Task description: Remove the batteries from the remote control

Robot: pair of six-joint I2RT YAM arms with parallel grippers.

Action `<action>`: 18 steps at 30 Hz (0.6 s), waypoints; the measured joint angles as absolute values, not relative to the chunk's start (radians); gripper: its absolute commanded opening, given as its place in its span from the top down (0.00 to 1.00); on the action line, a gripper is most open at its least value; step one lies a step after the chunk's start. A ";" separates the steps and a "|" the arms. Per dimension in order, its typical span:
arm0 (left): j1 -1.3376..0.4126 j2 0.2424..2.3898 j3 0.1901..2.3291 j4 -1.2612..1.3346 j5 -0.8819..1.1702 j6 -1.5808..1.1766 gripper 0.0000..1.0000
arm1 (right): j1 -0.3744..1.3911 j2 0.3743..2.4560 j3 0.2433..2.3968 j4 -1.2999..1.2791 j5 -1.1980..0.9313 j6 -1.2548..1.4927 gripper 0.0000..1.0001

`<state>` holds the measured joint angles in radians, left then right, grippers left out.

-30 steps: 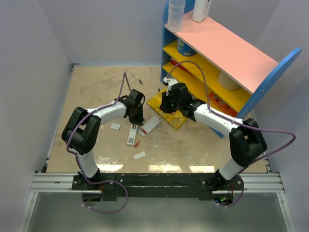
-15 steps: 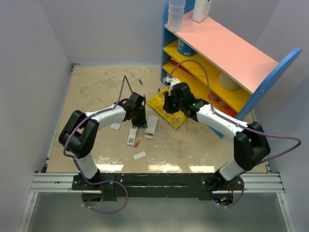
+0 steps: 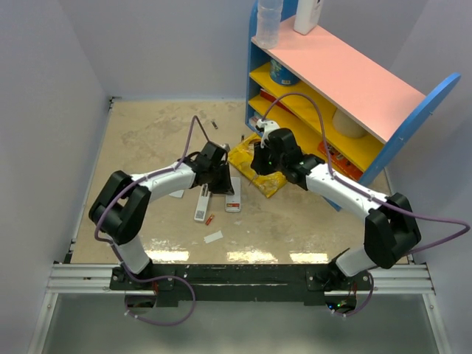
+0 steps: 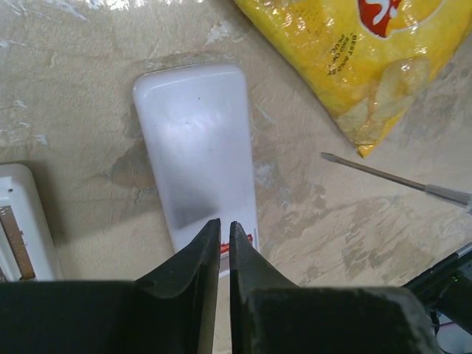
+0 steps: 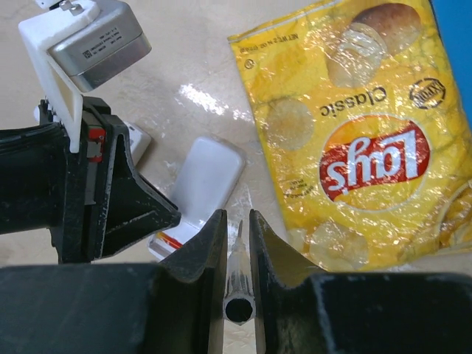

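Note:
The remote control (image 4: 195, 147) lies with its plain white back up, also in the top view (image 3: 233, 196) and the right wrist view (image 5: 210, 177). A red battery (image 4: 249, 240) shows at its near end. Another small red battery (image 3: 210, 219) lies loose on the table. My left gripper (image 4: 224, 225) is shut, with its tips right over that near end of the remote. My right gripper (image 5: 237, 217) is shut on the thin grey stick (image 5: 240, 276), whose tip points at the remote. In the top view the left gripper (image 3: 221, 184) and right gripper (image 3: 262, 166) flank the remote.
A yellow chips bag (image 5: 361, 140) lies just right of the remote, against the blue, yellow and pink shelf (image 3: 346, 96). A narrower white bar (image 3: 201, 204) lies left of the remote. White scraps (image 3: 214, 237) lie nearby. Walls close in the table on three sides.
The remote has swung from slanted to nearly straight and shifted slightly toward me. My left gripper moved right with it. The right gripper, still holding the stick, moved a little to the right.

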<state>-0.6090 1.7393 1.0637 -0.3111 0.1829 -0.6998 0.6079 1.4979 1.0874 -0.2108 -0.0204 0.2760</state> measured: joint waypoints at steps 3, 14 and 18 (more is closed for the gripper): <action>-0.601 1.703 1.064 -0.320 0.179 -0.698 0.86 | 0.608 1.496 1.073 -0.176 -0.058 0.287 1.00; -0.366 1.601 1.073 -0.416 0.158 -0.661 0.86 | 0.785 1.466 0.951 0.044 -0.093 0.389 1.00; -0.308 1.550 1.081 -0.448 0.153 -0.639 0.86 | 0.860 1.479 0.958 0.075 -0.042 0.393 1.00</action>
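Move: The left hand hovers a few centimetres above the middle of the wide face-down remote. The remote's red battery lies about 4 cm back of that hand and 1 cm to its right. From the right hand, which holds the screwdriver, the battery is some 5 cm back, 8 cm left and 14 cm below; the wide remote's middle is 1 cm back and 8 cm left, the narrow remote 4 cm back and 20 cm left, the loose battery 10 cm back and 17 cm left. The left hand clears off the wide remote, lifting first and then sweeping about 11 cm left with some 5 cm forward and 6 cm up, to above the far end of the narrow remote, its nearly shut fingers empty and turning about 15 degrees counter-clockwise. The right hand swings into the freed space, about 10 cm left and 7 cm back at nearly the same height, keeping its grip on the screwdriver and rolling and turning slightly counter-clockwise, which brings it over the wide remote's battery end with the tool tip still in the air towards the narrow remote's side. ##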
